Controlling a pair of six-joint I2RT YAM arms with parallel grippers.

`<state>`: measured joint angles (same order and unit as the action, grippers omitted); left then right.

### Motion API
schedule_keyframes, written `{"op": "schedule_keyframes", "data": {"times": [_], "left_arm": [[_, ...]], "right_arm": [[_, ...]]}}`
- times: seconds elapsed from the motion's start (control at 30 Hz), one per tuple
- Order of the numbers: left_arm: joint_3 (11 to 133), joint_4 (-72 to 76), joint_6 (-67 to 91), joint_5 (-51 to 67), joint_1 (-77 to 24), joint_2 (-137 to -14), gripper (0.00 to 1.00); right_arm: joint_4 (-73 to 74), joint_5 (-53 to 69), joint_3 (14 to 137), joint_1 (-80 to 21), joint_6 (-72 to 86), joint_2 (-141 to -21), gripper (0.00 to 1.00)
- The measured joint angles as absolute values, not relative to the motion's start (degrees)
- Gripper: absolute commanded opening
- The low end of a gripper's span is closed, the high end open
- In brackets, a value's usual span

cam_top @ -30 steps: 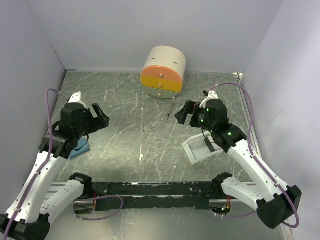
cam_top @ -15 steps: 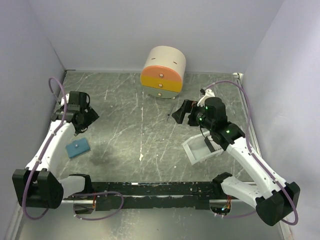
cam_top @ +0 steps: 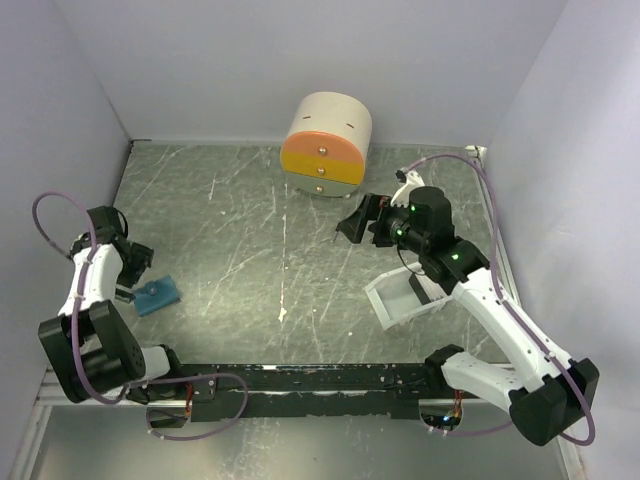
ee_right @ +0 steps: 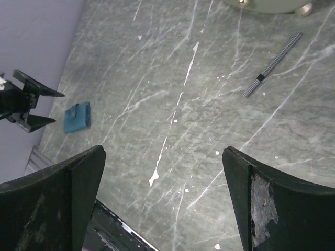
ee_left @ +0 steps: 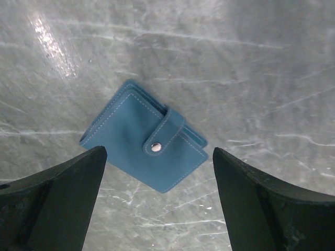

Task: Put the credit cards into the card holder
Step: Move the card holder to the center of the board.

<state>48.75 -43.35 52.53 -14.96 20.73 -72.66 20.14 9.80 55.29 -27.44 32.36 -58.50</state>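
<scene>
The card holder [cam_top: 157, 295] is a light-blue wallet, folded shut with a snap tab, lying flat at the table's left. It fills the middle of the left wrist view [ee_left: 141, 141] and shows small in the right wrist view [ee_right: 77, 117]. My left gripper [cam_top: 133, 262] hovers just left of and above it, open and empty [ee_left: 158, 157]. My right gripper [cam_top: 358, 222] is open and empty over the table's middle right [ee_right: 163, 154]. No credit cards show clearly; a dark flat piece [cam_top: 418, 290] lies in the white tray, and I cannot tell what it is.
A round cream drawer box [cam_top: 325, 145] with orange and yellow fronts stands at the back. A thin dark pen [ee_right: 273, 65] lies in front of it. The shallow white tray [cam_top: 392, 308] sits under my right forearm. Purple walls close in left, back and right.
My left arm has moved left and down toward the wallet, and its gripper now points down at it. My right gripper has edged slightly left and away. Both stay open.
</scene>
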Motion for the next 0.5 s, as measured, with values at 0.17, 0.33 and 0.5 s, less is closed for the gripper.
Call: {"op": "schedule_keyframes", "data": {"times": [0.17,0.33,0.5], "left_arm": [[46.2,-42.3,53.6,-11.9,22.8,-76.7,0.95],[43.7,-39.9,54.5,-10.9,22.9,-77.8,0.98],[41.5,-35.5,49.8,-6.6,23.2,-79.1,0.96]], "right_arm": [[20.2,11.2,55.4,-27.4,32.8,-60.4,0.95],[21.0,11.1,57.6,-27.4,33.2,-60.9,0.94],[21.1,11.0,58.1,-27.4,33.5,-60.2,0.94]]}}
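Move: The card holder lies flat on the board almost beneath the open left hand: about 7 cm below its finger point, some 2 cm back towards the base and 1 cm to the right. Nothing else stands near it. From the right hand, held high over the board and taking no part, the card holder is roughly 52 cm to the left, 8 cm back and 24 cm lower. The left hand sinks over the card holder by about 5.5 cm, going quickly at first and then more slowly, while it drifts some 2 cm to the right. Its fingers stay wide open on either side of the blue leather, and the wrist tilts about 10 degrees so that they point more nearly straight down; by the end the tips are close to the height of the holder, though a touch can't be made out. ##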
